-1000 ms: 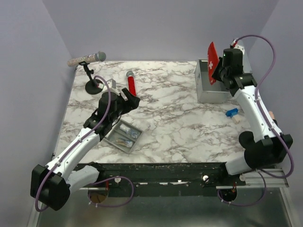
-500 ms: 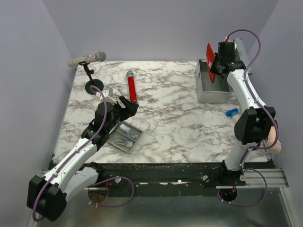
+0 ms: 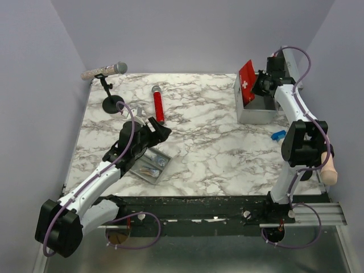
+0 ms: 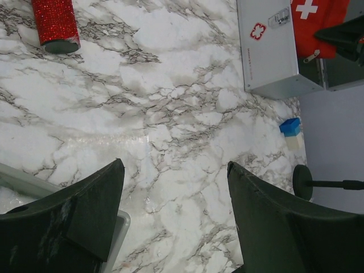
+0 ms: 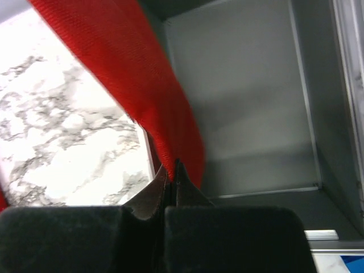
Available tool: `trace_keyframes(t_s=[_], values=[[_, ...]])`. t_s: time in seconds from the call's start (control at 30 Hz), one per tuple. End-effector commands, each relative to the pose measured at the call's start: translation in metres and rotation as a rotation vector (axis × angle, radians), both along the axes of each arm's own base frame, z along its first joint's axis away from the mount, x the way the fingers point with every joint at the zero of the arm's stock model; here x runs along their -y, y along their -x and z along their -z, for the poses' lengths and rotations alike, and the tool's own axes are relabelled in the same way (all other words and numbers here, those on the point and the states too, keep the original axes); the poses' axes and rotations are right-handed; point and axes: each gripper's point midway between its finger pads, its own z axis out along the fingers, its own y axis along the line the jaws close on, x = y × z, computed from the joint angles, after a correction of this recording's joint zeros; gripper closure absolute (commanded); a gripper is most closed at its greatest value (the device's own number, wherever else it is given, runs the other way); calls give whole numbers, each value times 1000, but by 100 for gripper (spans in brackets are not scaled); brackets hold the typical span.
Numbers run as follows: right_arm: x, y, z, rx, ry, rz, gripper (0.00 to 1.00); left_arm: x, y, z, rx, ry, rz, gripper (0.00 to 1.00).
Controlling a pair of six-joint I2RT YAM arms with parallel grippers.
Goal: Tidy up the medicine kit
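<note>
The medicine kit [image 3: 255,111], a grey metal box, stands open at the back right of the marble table. My right gripper [image 3: 259,86] is shut on the lower edge of a red pouch [image 3: 246,82] with a white cross, holding it tilted over the kit's left wall. In the right wrist view the red pouch [image 5: 142,74] is pinched at the right gripper [image 5: 173,168], above the kit's bare grey inside [image 5: 250,108]. My left gripper [image 3: 162,132] hangs open and empty over the table. The left wrist view shows the left gripper [image 4: 175,168], the kit [image 4: 267,51] and the pouch [image 4: 318,23] far ahead.
A shallow grey tray [image 3: 161,155] with small items lies below the left arm. A red glittery cylinder [image 3: 157,105] lies at the back centre, beside a microphone on a stand [image 3: 108,85]. A small blue block [image 3: 278,135] sits in front of the kit.
The right arm has swung back and lowered the red pouch, which now tilts over the kit's left wall. The left gripper has shifted slightly to the right, still open.
</note>
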Motion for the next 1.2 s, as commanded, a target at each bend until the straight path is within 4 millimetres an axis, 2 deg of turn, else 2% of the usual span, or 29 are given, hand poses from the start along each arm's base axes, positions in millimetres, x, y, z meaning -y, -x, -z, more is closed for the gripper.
trace_keyframes(t_s=[0.0,0.13,0.17,0.2,0.23,0.3,0.33,0.5,0.6,0.67,0.7,0.73,0.83,0.93,1.03,1.17], values=[[25,12,36,-100,-19,87,99,6,1,-8,19,29,23,18],[27,14,39,-68,-28,97,99,7,-1,-5,9,27,22,18],[25,13,40,-69,-31,81,95,8,-1,-4,5,30,27,18],[27,12,43,-80,-25,85,75,9,-1,-4,3,30,31,18],[30,14,42,-93,-9,104,60,10,-1,-4,-1,31,37,18],[43,15,34,-81,47,146,44,11,-1,-3,-8,28,41,18],[51,16,29,-70,78,168,40,11,-1,-2,-11,27,43,18],[75,21,-17,32,187,250,33,10,0,-1,-13,30,36,18],[76,23,-43,91,221,273,33,11,-1,-2,-9,32,36,18],[75,24,-54,117,245,271,33,12,-1,-3,-11,32,41,18],[52,20,-57,138,243,207,33,12,-1,-3,-12,34,40,18],[37,18,-58,149,245,160,33,13,-1,-3,-9,35,42,19],[-3,9,-51,157,278,34,33,15,-2,-4,-11,42,47,19],[-29,-1,-25,95,297,-32,32,17,0,-5,-12,37,58,19],[-33,-10,-2,35,335,-22,32,16,1,-4,-16,25,60,19],[-25,-16,16,-4,387,5,31,16,3,-4,-13,21,61,19]])
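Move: The right hand already pinches the red first aid kit above the open grey box, whose middle is about 3 cm ahead, level sideways, and roughly 12 cm below. The box's raised lid stands some 11 cm to the right and 4 ahead, and the blue block lies about 14 cm back and 9 to the right, some 17 below. From the left hand, the box is about 25 cm ahead and 35 to its right. The right hand lowers the kit about 5 cm into the box, easing slightly back and to the right, and opens its fingers to let the kit go. Still open, it drifts farther right while climbing about 10 cm, then swings some 11 cm left and a little forward over the kit, rolling its left side down and sinking 5 cm at the end to hover by the box's left wall. ##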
